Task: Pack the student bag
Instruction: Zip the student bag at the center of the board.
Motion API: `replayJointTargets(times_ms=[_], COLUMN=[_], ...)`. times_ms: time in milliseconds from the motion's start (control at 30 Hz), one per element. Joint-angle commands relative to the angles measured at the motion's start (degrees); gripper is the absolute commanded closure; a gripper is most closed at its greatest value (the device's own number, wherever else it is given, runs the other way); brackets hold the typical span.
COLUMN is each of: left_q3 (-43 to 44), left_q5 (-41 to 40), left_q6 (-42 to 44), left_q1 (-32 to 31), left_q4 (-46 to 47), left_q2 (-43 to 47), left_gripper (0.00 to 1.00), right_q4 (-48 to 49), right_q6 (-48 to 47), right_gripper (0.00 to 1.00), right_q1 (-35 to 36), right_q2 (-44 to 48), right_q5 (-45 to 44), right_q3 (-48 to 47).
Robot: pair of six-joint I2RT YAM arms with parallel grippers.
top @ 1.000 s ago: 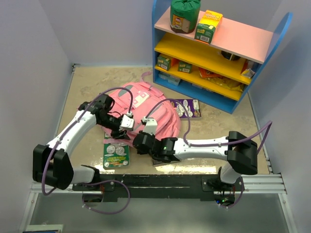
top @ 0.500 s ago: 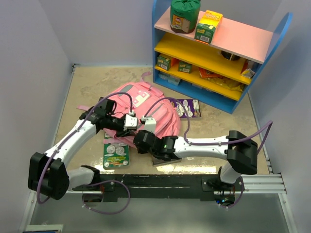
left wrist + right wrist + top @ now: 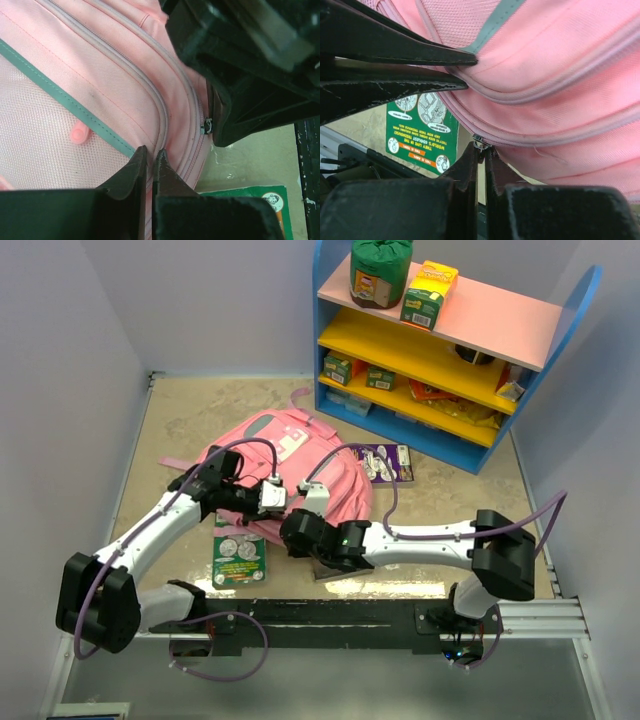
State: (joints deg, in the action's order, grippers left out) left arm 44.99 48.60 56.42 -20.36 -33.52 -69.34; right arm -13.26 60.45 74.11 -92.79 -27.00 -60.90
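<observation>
The student bag [image 3: 318, 452], pink with grey zippers, lies flat in the middle of the table. At its near edge both grippers meet. My left gripper [image 3: 150, 153] is shut, pinching a fold of pink fabric [image 3: 165, 131] beside the grey zipper line. My right gripper [image 3: 482, 148] is shut on the small metal zipper pull [image 3: 479, 141] at the bag's lower seam. That pull also shows in the left wrist view as the zipper pull [image 3: 205, 125]. From above, the left gripper [image 3: 283, 502] and right gripper [image 3: 291, 516] sit almost touching.
A green card [image 3: 238, 553] lies on the table just in front of the bag, under the left arm. A purple packet [image 3: 386, 462] lies right of the bag. The blue shelf unit [image 3: 455, 360] with boxes and snacks stands at the back right.
My left gripper has slid right along the bag's near edge and closed on the fabric. The right gripper has stayed shut on the zipper pull.
</observation>
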Motion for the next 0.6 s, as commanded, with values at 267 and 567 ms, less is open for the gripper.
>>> replayJointTargets(times_ms=[267,567], left_q3=[1.93,4.4], left_q5=[-5.88,-5.8], left_q6=[2.19,6.33], left_q1=[5.58,7.44], left_q4=[-3.12,-10.42], left_q2=[1.76,2.54], left_gripper=[1.0,1.0], right_q4=[-6.34,-13.11], right_q6=[5.56,3.46], right_gripper=[1.0,1.0], right_q1=[-2.39,-4.4], right_q2=[16.05,20.37], right_q5=[-0.68,-3.32], right_q3=[8.6,12.04])
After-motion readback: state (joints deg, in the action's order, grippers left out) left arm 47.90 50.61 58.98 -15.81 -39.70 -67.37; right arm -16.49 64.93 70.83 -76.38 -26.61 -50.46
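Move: The right hand already holds the zipper pull at the bag's near side; the bag's right end, where the zip leads, is some 16 cm to its right and 6 cm ahead. The dark book, half under the bag, lies 12 cm right and 4 cm back, the green book 10 cm left, both about 7 cm below. The left hand already pinches the bag's seam, with the pull roughly 4 cm back and 2 cm right of it. Right hand drags the pull about 6 cm right and slightly up; left keeps its pinch, easing 2 cm up and left. ##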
